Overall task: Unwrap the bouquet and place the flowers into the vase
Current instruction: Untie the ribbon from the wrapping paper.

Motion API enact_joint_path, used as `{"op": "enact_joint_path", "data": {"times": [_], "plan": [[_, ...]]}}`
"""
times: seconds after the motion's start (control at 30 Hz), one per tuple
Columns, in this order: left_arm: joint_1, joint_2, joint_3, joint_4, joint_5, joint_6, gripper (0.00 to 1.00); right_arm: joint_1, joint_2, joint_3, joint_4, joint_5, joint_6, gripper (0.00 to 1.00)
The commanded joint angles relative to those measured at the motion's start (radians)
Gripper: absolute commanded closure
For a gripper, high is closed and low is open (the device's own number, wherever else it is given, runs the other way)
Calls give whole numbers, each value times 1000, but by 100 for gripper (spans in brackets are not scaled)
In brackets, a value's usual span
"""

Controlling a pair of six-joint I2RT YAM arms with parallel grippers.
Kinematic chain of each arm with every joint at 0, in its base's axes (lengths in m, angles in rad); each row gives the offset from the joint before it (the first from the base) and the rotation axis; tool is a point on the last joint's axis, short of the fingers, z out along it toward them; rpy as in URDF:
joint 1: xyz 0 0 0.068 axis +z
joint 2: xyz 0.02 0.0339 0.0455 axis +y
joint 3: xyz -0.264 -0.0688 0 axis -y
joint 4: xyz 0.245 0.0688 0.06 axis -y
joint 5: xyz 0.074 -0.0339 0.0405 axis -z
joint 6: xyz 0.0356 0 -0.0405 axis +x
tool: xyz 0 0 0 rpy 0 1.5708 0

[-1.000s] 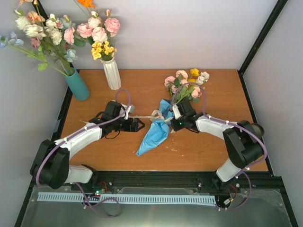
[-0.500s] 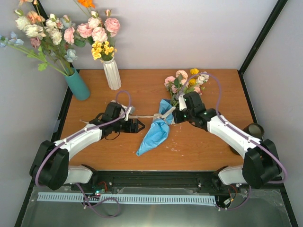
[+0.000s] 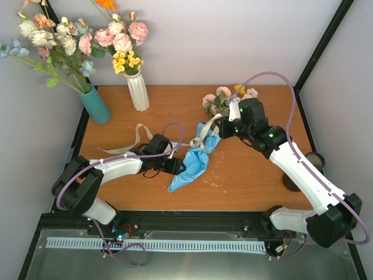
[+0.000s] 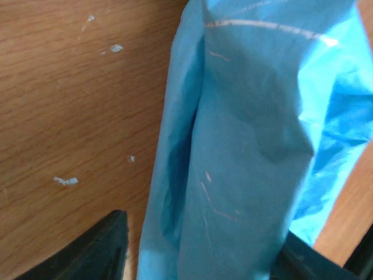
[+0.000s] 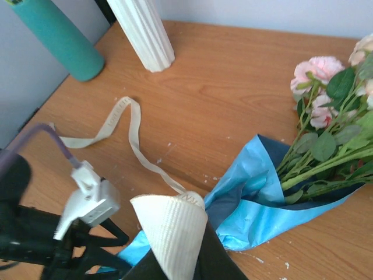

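Observation:
The bouquet lies mid-table: pink, cream and yellow flowers (image 3: 223, 100) (image 5: 324, 111) with green stems in loosened blue paper (image 3: 191, 164) (image 5: 274, 204). My right gripper (image 3: 219, 128) (image 5: 189, 259) is raised over it, shut on a fold of the beige ribbon (image 3: 204, 137) (image 5: 172, 230). The ribbon's tail (image 3: 123, 144) (image 5: 133, 125) trails left across the table. My left gripper (image 3: 176, 166) (image 4: 204, 251) is low at the paper's narrow end, its jaws standing wide on either side of the paper (image 4: 245, 146). The dark vase (image 3: 316, 157) shows at the table's right edge, partly hidden by the right arm.
A teal vase (image 3: 96, 106) (image 5: 53, 36) and a white ribbed vase (image 3: 138, 91) (image 5: 143, 32), both holding other bunches, stand at the back left. Small paper flecks (image 4: 65, 181) dot the wooden table (image 3: 175, 108). Black frame posts run along both sides.
My right gripper has risen with the ribbon. The ribbon's other end now lies loose behind the left arm. My left gripper has moved right onto the blue paper, its jaws narrowing.

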Motion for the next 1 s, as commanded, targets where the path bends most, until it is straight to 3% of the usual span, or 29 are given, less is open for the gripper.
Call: {"op": "enact_joint_path", "data": {"times": [0.0,0.1,0.23,0.4,0.63,0.8,0.97], "plan": [[-24,43,45,74,-53,18,58,8,-66,67,-62,17,13,97],[-24,44,40,84,-77,9,83,8,-99,111,-86,48,17,97],[-24,9,28,84,-123,-15,99,8,-154,151,-118,145,49,97],[-24,-35,6,66,-193,-46,100,8,-253,128,-127,282,77,97],[-23,-41,-24,81,-171,-80,100,7,-363,77,-131,397,95,97],[-24,-37,-42,112,-119,-72,100,7,-351,104,-48,257,51,97],[-24,-43,-64,149,-46,-46,99,8,-192,175,43,75,36,97]]}}
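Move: The tapered end of the wrapping paper lies about 2 cm under my left hand, between its open fingers. From that hand the ribbon knot is some 10 cm ahead and 6 cm right, and the loose ribbon tail about 11 cm ahead and 17 cm left. My right hand already grips the other ribbon end high up; the knot lies roughly 23 cm below it, 5 cm ahead and 4 cm left, and the flowers 20 cm ahead and 7 cm right. I shut my left fingers on a fold of the wrapping paper, dipping slightly, and keep it pinched as that hand shifts a couple of centimetres forward and partly back. Still gripping the ribbon, my right hand pulls up and away from the knot, some 13 cm up with 9 cm to the right and 5 cm back, tipping its fingers upward nearly 20 degrees, then eases a little left again. ##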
